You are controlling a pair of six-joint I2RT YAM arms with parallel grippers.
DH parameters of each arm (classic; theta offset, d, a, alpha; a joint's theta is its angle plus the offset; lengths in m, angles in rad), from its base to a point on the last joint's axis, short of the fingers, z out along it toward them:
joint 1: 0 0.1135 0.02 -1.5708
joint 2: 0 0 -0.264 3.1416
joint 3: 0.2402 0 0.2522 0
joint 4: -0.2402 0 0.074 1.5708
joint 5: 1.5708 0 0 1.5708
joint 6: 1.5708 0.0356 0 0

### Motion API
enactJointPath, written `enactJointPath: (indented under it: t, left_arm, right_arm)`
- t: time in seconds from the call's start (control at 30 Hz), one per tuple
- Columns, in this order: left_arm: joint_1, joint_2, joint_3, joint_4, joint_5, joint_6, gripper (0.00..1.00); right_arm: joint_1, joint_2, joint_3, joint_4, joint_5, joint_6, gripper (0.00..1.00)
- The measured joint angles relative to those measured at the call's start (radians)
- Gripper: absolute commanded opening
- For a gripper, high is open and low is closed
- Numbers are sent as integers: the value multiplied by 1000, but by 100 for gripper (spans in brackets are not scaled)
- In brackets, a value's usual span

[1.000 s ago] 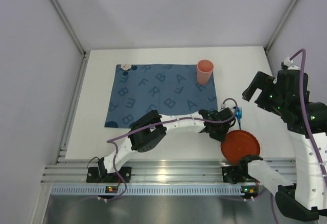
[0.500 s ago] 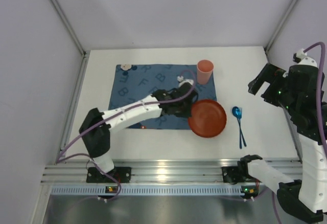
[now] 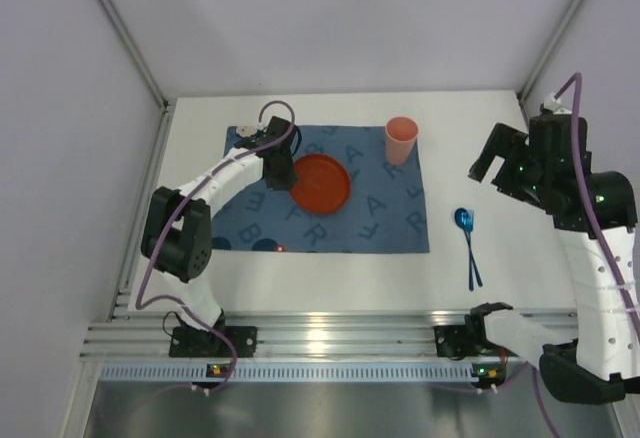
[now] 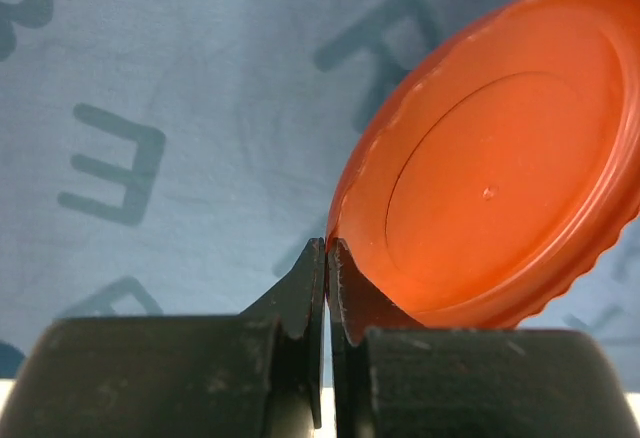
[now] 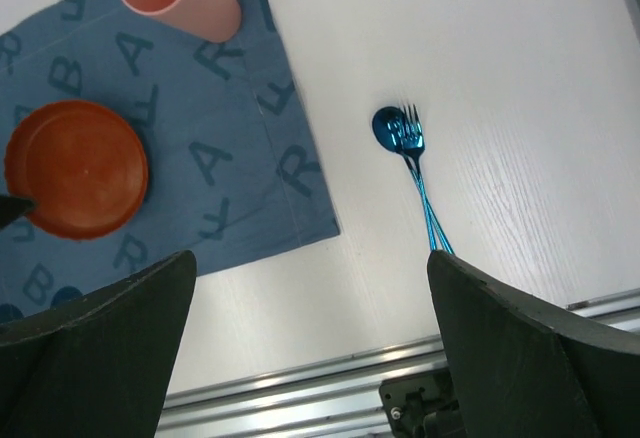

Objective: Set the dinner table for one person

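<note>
An orange plate (image 3: pixel 321 182) is over the middle of the dark blue letter-printed mat (image 3: pixel 385 220) on the white dinner table (image 3: pixel 480 118). My left gripper (image 3: pixel 284 172) is shut on the plate's left rim. In the left wrist view its fingertips (image 4: pixel 328 248) pinch the edge of the plate (image 4: pixel 500 168), which stands tilted over the cloth. A pink cup (image 3: pixel 401 140) stands at the mat's far right corner. A blue spoon and fork (image 3: pixel 466 243) lie together right of the mat. My right gripper (image 3: pixel 490 166) hangs open, high above them, holding nothing (image 5: pixel 311 258).
A ribbed aluminium rail (image 3: pixel 320 333) runs along the near edge with both arm bases on it. White walls close in the left, far and right sides. A small white object (image 3: pixel 248 131) sits at the mat's far left corner.
My left arm has carried the plate from the near right of the table leftward and away, over the mat's middle. The right arm has shifted a little.
</note>
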Motion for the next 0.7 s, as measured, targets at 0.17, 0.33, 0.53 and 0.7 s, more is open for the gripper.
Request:
enactJointPath:
  t: [0.17,0.33,0.53,0.7]
  left_arm:
    - [27,94,-2,19,33,27,64]
    - [31,118,-12,20,44,6,78]
    - [34,53,-35,11,74,-32,77]
    - [34,-117,-101,-12,117,-45,76]
  right_arm:
    - [-31,4,-161,51,-30,8,100]
    - [-129,33,-345,116,-80,9,100]
    - [-300,130,-583,236,-142,14,69]
    - [-323,245,-670,313,-138,14,39]
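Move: The left hand holds the plate by its left rim; the plate's middle lies about 7 cm to its right, level fore and aft and some 2 cm lower, with the placemat beneath. The cup stands about 26 cm right and 8 cm ahead. From the high, wide-open right hand, the crossed fork and spoon lie some 31 cm below, about 5 cm right and 3 cm back; the cup is 22 cm ahead and 9 cm left, the plate 14 cm ahead and 27 cm left. Down about 5 cm goes the left hand to set the plate on the placemat, opening its fingers from the rim, then it rises clear some 6 cm and draws back slightly. The right hand meanwhile drops fast, about 24 cm, towards the fork and spoon, veering right some 5 cm, tipping its fingers downward, turning a little clockwise and closing to about half, still short of the cutlery. ##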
